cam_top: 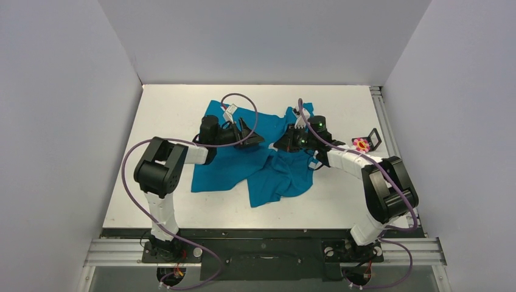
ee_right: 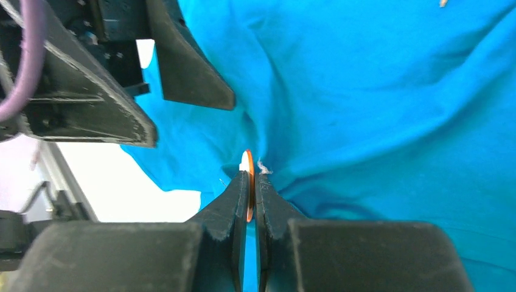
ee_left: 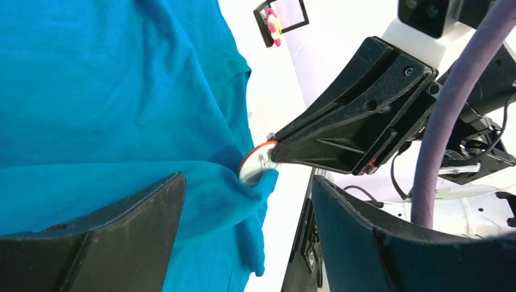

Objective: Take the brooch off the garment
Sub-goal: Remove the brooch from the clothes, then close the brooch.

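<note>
The teal garment [cam_top: 231, 164] lies crumpled mid-table and fills the left wrist view [ee_left: 91, 91] and the right wrist view [ee_right: 377, 91]. My right gripper [cam_top: 281, 145] is shut on a thin round disc with an orange rim [ee_right: 246, 161] at a pinched fold of the shirt; the disc's silvery face shows in the left wrist view [ee_left: 255, 165]. My left gripper [cam_top: 246, 137] is open, its jaws wide apart beside that fold [ee_left: 243, 243], holding nothing. The pink flower lies on the table right of the shirt, also seen in the left wrist view [ee_left: 274, 25].
A small black-framed square piece [cam_top: 373, 139] stands next to the flower. White walls close in the table at the back and both sides. A metal rail [cam_top: 380, 115] runs along the table's right edge. Purple cables loop over both arms.
</note>
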Controlling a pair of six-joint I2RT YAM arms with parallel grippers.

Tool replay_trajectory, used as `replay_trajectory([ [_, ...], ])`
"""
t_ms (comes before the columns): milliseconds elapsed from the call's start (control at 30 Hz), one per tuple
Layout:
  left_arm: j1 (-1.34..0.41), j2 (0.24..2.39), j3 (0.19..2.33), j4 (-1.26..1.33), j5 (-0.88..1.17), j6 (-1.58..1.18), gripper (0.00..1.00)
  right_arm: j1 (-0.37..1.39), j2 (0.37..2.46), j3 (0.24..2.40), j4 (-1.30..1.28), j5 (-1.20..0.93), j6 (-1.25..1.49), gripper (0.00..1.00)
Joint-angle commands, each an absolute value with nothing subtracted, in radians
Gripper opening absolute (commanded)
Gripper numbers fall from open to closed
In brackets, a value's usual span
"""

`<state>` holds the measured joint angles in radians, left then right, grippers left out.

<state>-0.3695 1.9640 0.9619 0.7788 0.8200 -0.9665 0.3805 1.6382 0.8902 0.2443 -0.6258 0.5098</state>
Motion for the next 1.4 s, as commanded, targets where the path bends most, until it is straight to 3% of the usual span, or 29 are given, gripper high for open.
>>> replay_trajectory([
  [0, -0.350, 1.918, 0.941, 0.835, 0.842, -0.942, 0.74, 0.392, 1.604, 0.944, 0.152, -0.527, 0.279, 0.00],
  [300, -0.337, 1.852, 0.924, 0.681, 0.815, -0.805, 0.82, 0.461, 1.586, 0.949, 0.011, -0.332, -0.035, 0.00],
  [533, -0.301, 1.803, 0.947, 0.521, 0.774, -0.681, 0.98, 0.426, 1.589, 0.998, -0.085, -0.258, -0.091, 0.00],
  [800, -0.273, 1.732, 0.999, 0.301, 0.730, -0.480, 0.96, 0.363, 1.574, 1.065, -0.195, -0.280, -0.096, 0.00],
  [1000, -0.264, 1.690, 1.134, -0.025, 0.594, -0.256, 0.96, 0.252, 1.538, 1.130, -0.136, -0.506, 0.160, 0.00],
  [1133, -0.250, 1.597, 1.141, -0.040, 0.540, -0.276, 0.96, 0.221, 1.515, 1.158, -0.031, -0.697, 0.417, 0.00],
  [1233, -0.207, 1.510, 1.071, 0.115, 0.657, -0.430, 0.96, 0.232, 1.496, 1.142, 0.139, -0.786, 0.647, 0.00],
  [1367, -0.178, 1.537, 1.068, 0.382, 1.015, -0.714, 0.96, 0.267, 1.468, 1.104, 0.348, -0.866, 0.869, 0.00],
])
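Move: The brooch is still pinched in the right fingertips, about 1 cm left and 1 cm ahead of that hand's point at its height, with a raised garment fold close against it. The garment's middle lies some 5 cm left of the right hand, 2 cm ahead and 10 cm below; the black frame with the flower brooch stands about 31 cm right, 6 cm ahead and 10 cm below. From the left hand, the brooch is roughly 5 cm right, 2 cm back and 1 cm lower. The brooch stays in the shut right fingers as that hand dips some 5 cm and draws right, tipping its fingertips down about 35 degrees, then levels them and swings up and forward, coming partly back left, to end about 11 cm higher. The left hand opens wider, withdraws about 10 cm left, and rises late. ##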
